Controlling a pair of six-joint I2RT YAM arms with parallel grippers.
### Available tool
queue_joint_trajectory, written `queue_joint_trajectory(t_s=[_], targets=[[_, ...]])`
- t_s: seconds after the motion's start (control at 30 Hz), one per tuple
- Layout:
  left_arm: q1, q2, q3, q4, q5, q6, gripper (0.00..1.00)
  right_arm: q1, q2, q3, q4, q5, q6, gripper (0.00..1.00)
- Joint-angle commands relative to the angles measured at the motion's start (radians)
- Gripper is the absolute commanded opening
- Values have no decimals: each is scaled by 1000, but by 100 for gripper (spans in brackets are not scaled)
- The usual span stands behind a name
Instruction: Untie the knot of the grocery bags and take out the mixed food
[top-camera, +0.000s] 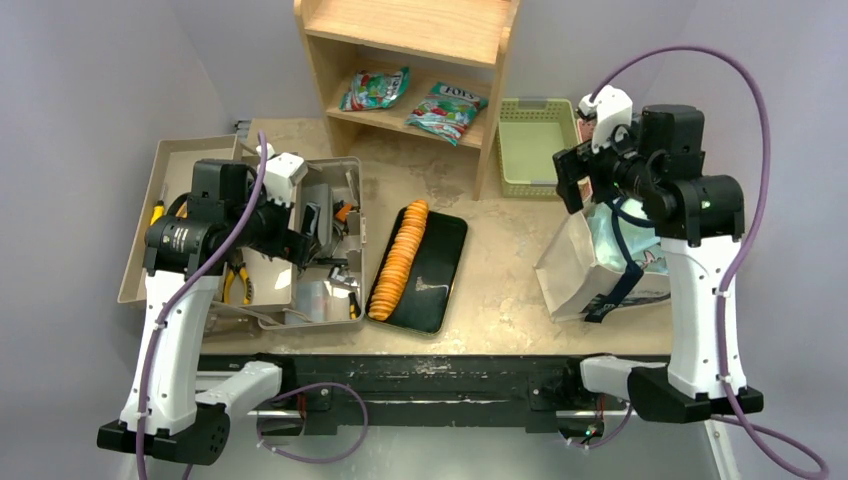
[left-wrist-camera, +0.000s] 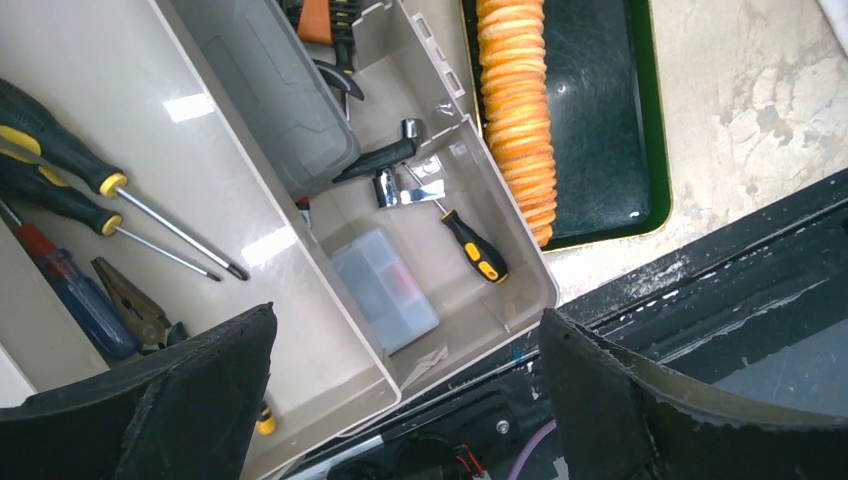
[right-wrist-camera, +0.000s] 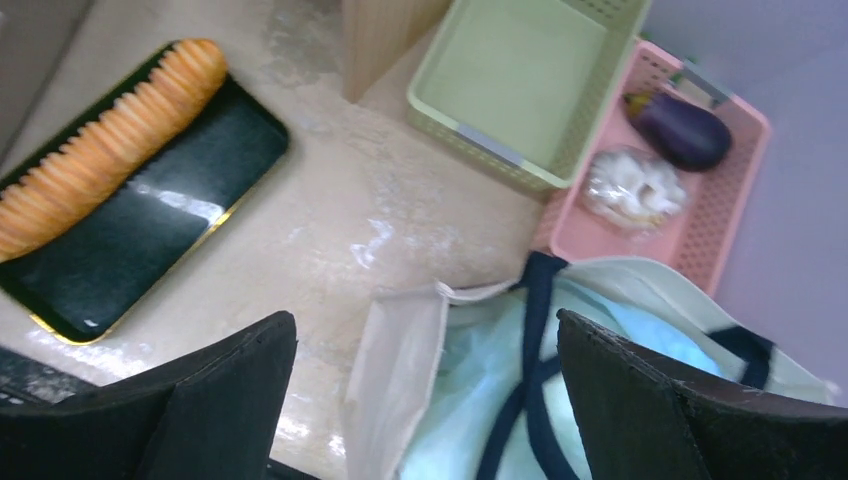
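The cream canvas tote (top-camera: 585, 275) with navy strap handles (right-wrist-camera: 537, 330) stands at the table's right side. Tucked inside it is the light-blue plastic bag (right-wrist-camera: 610, 345); its knot does not show. The mixed food is hidden inside the bags. My right gripper (right-wrist-camera: 425, 330) hangs open above the tote's mouth, its fingers apart on either side of the cream rim, touching nothing. In the top view the right gripper (top-camera: 572, 180) is above the tote's far edge. My left gripper (left-wrist-camera: 405, 320) is open over the toolbox (left-wrist-camera: 330, 340), far from the bags, holding nothing.
A beige open toolbox (top-camera: 340, 170) with screwdrivers and pliers lies at the left. A black tray (top-camera: 440, 270) carries a long, ridged loaf of bread. A wooden shelf (top-camera: 400, 30) holds green-and-red snack packets (top-camera: 445, 108). A green basket (top-camera: 530, 150) and a pink basket (right-wrist-camera: 720, 210) with an aubergine stand behind the tote.
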Motion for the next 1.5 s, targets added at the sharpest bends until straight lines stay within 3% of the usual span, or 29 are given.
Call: queue_joint_trajectory(t_s=[0.0, 0.17, 0.4, 0.63, 0.93, 1.13, 1.33, 1.47], targets=[[-4, 28, 42, 45, 79, 10, 100, -12, 36, 137, -195, 214, -23, 98], [-16, 37, 46, 126, 288, 50, 100, -178, 107, 289, -318, 131, 12, 87], [-114, 224, 216, 178, 329, 111, 100, -199, -40, 86, -318, 294, -169, 79], [-169, 231, 132, 283, 389, 41, 100, -199, -110, 0, -288, 462, -200, 75], [-179, 236, 154, 254, 335, 76, 100, -199, -124, -200, -136, 610, -188, 68], [-179, 220, 146, 250, 325, 69, 100, -199, -161, -332, 59, 678, -83, 64], [-179, 200, 131, 242, 299, 68, 100, -199, -175, -324, 198, 714, -72, 61], [-178, 194, 122, 244, 276, 67, 100, -199, -158, -339, 375, 715, -102, 60]])
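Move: From the right hand, the grocery bag's dark handle loops lie about 15 cm right, some 3 cm back and 8 cm lower. The pink basket stands about 22 cm ahead and 9 cm right, the green basket 22 cm ahead and 5 cm left, both some 30 cm lower. From the left hand, the handles are roughly 66 cm right, 4 cm ahead and about level; the bread tray is 22 cm right, 3 cm ahead and 27 cm below. Up close to the grocery bag's handles, contact not certain, comes the right hand: it sweeps some 17 cm right, drawing back first, then dipping and pushing forward again as it turns clockwise and rolls its left side down, fingers narrowing to a bit over half open. The left hand, wide open, swings about 11 cm right and a little forward towards the bread tray, then mostly waits. ##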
